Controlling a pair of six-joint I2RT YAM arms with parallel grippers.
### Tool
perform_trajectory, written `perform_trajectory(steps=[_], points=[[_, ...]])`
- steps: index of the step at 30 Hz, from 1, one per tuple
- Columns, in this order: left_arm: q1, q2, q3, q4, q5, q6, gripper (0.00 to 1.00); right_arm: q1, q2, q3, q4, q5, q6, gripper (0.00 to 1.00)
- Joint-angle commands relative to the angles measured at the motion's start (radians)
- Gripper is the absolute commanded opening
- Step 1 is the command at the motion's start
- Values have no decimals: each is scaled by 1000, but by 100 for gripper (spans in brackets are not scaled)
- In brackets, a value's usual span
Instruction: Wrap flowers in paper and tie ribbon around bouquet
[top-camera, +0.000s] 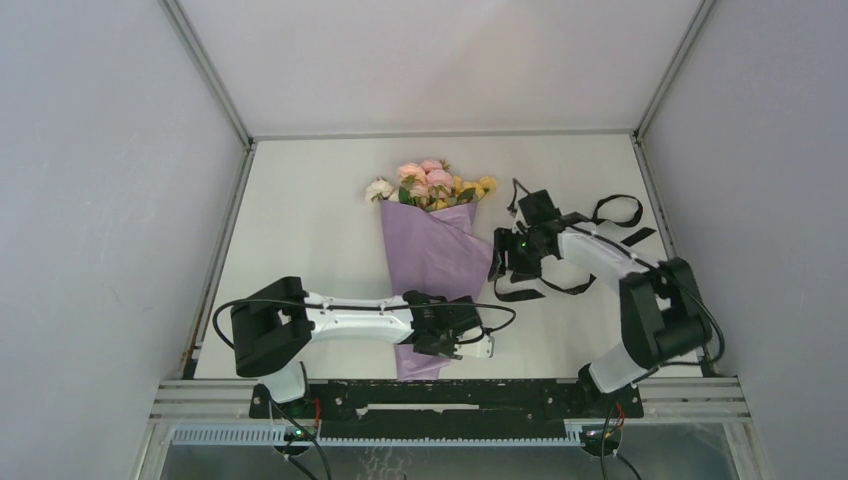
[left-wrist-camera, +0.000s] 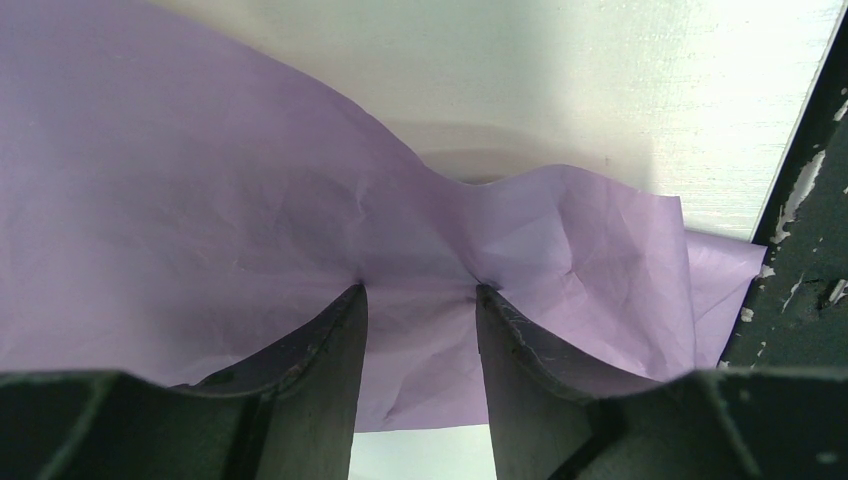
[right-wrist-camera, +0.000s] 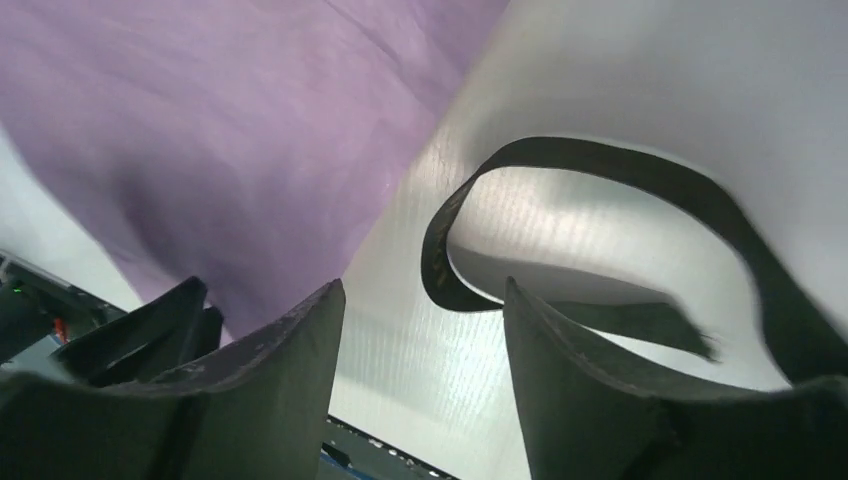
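Observation:
The bouquet lies mid-table, with the pink, yellow and white flowers (top-camera: 432, 184) at the far end of the lilac paper (top-camera: 432, 255) cone. My left gripper (top-camera: 447, 338) sits over the cone's narrow near end. In the left wrist view its fingertips (left-wrist-camera: 358, 296) dig into the creased paper (left-wrist-camera: 250, 200) on either side of a ridge but don't grip it. The black ribbon (top-camera: 545, 290) lies looped on the table right of the cone. My right gripper (top-camera: 506, 262) hovers between the cone and the ribbon. It is open (right-wrist-camera: 425, 292) and holds nothing, and a ribbon (right-wrist-camera: 600, 160) loop lies just past its right finger.
More ribbon (top-camera: 618, 210) curls near the right wall. Metal frame posts and grey walls close the table (top-camera: 300, 220) on three sides. A dark rail (left-wrist-camera: 800, 250) runs along the near edge, close to the cone's tip.

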Motion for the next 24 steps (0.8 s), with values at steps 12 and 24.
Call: perform_trajectory(steps=[12, 24], points=[[3, 90, -58, 41, 125, -22, 51, -84, 157, 264, 281, -286, -55, 100], [5, 92, -56, 36, 128, -23, 50, -27, 463, 352, 341, -363, 3, 100]])
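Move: The right hand, just above a loop of ribbon that lies some 4 cm below and 3 cm back, goes for the loose upper-right edge of the purple paper, about 11 cm ahead, 6 cm to its left and 4 cm lower. The yellow flowers stand roughly 19 cm ahead and 7 cm left of the hand. From the left hand, down on the lower end of the wrap, that paper edge lies about 23 cm ahead and 9 cm right. The right hand leaves the ribbon in an arc, rising some 7 cm as it starts forward, then sweeping left and sinking back to about its starting height, 12 cm farther out and 7 cm left, over the loose edge below the yellow flowers, its fingers spreading from part-open to fully open and tipping about 20 degrees more to the left. The left hand stays still, half open, its fingertips still pressing on the lower part of the wrap. ##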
